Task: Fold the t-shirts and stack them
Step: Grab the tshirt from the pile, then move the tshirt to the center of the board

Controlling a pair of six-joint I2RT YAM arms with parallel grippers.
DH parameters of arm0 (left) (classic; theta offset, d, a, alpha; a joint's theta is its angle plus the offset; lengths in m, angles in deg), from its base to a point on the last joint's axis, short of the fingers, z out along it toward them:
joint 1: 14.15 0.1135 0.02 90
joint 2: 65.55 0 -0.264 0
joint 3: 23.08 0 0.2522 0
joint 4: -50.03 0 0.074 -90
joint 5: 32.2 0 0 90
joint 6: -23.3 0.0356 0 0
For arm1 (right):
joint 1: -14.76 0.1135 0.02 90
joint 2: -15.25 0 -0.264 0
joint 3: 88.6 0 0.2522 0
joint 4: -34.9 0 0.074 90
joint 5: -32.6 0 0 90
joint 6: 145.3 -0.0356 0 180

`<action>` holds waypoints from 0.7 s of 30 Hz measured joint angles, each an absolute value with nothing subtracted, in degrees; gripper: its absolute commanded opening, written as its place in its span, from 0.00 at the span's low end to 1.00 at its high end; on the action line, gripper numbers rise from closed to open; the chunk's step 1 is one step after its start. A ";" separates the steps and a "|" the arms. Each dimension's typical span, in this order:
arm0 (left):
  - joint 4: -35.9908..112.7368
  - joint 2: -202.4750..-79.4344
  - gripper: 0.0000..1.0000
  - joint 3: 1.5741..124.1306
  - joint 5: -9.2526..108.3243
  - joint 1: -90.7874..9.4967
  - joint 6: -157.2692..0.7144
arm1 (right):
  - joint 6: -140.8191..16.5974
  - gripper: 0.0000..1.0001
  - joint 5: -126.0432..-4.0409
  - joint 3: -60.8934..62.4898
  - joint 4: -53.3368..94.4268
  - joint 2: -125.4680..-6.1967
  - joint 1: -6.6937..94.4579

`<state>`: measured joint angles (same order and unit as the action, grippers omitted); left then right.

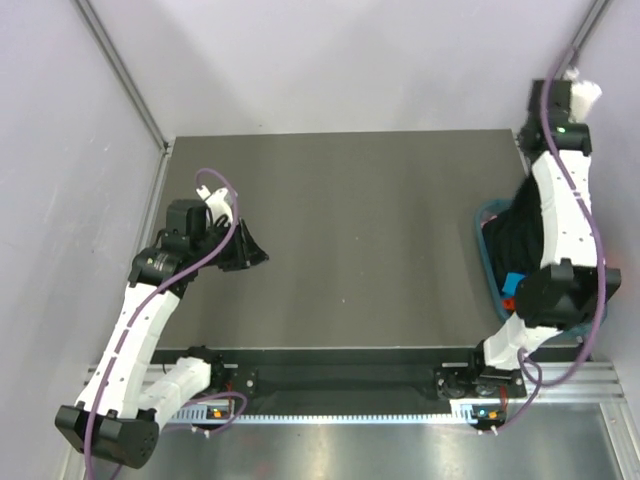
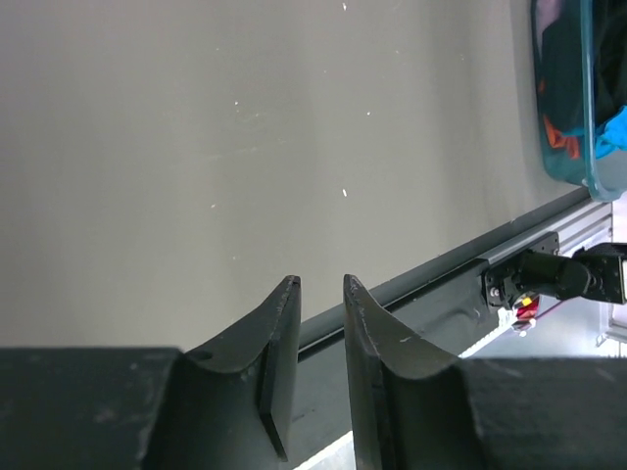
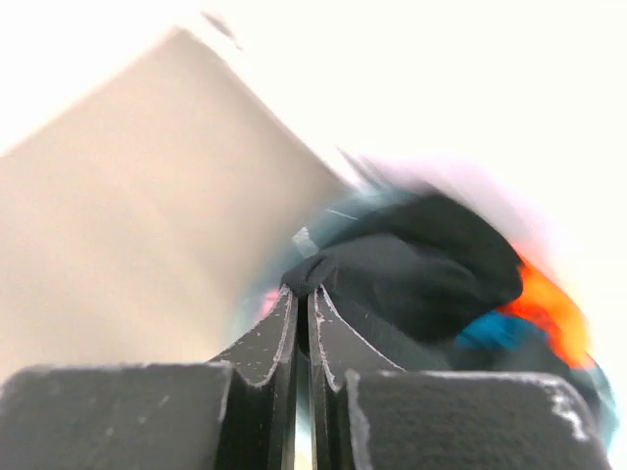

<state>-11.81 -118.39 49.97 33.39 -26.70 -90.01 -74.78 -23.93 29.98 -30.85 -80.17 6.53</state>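
The black t-shirt (image 3: 431,264) is pinched at a fold between the fingertips of my right gripper (image 3: 302,289), which is shut on it. In the top view that gripper (image 1: 540,105) is high at the far right, and the black t-shirt (image 1: 515,235) hangs down into the blue-green basket (image 1: 487,225). Orange cloth (image 3: 544,304) and teal-blue cloth (image 3: 490,333) lie below the black one. My left gripper (image 1: 252,250) hovers over the bare left side of the table. Its jaws (image 2: 321,284) stand a narrow gap apart with nothing between them.
The basket (image 2: 588,147) sits at the table's right edge with dark, orange and blue cloth inside. The grey table top (image 1: 350,230) lies between the two arms. A black rail (image 2: 441,284) runs along the near edge. Walls close in on both sides.
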 measured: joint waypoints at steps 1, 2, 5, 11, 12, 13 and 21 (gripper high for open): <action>-11.81 -118.39 0.31 50.08 33.48 -26.79 -89.90 | -74.54 0.00 -22.90 33.34 -30.98 -79.29 10.55; -11.85 -118.43 0.32 50.21 33.77 -26.92 -89.79 | -74.10 0.00 -21.81 36.82 -30.98 -78.14 15.57; -12.00 -118.43 0.40 50.71 34.84 -26.96 -89.44 | -71.57 0.00 -19.88 43.40 -29.45 -74.14 31.42; -12.24 -118.45 0.54 52.61 37.28 -26.94 -89.22 | -71.09 0.00 -21.02 45.30 -25.64 -67.91 55.07; -12.26 -118.45 0.59 52.86 37.63 -26.94 -89.31 | -72.09 0.01 -21.22 45.17 -25.60 -67.53 57.67; -12.26 -118.45 0.64 53.05 37.90 -26.94 -89.33 | -72.79 0.05 -21.33 44.73 -25.58 -67.38 59.20; -12.22 -118.43 0.89 54.10 39.21 -26.94 -90.12 | -77.40 0.86 -29.39 21.83 -25.99 -62.46 61.41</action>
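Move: The right hand, shut on the black t-shirt, is taking it to the open table middle, about 49 cm to its left, roughly level with it in reach and some 28 cm below. The bin's middle is about 11 cm back and 7 cm right, 23 cm down; in it the blue t-shirt lies 14 cm back and 3 cm right, the orange one 9 cm back and 15 cm right. From the left hand, the table middle is 17 cm ahead, 13 cm right and 23 cm down. Still pinching the black t-shirt, the right hand flings it left from over the bin, travelling about 36 cm and rising some 20 cm, while drawing back and swinging some 60 degrees counter-clockwise. Late on it sinks again over the table and the fingers open wide, letting go. The left hand edges up a couple of centimetres, its fingers opening. ##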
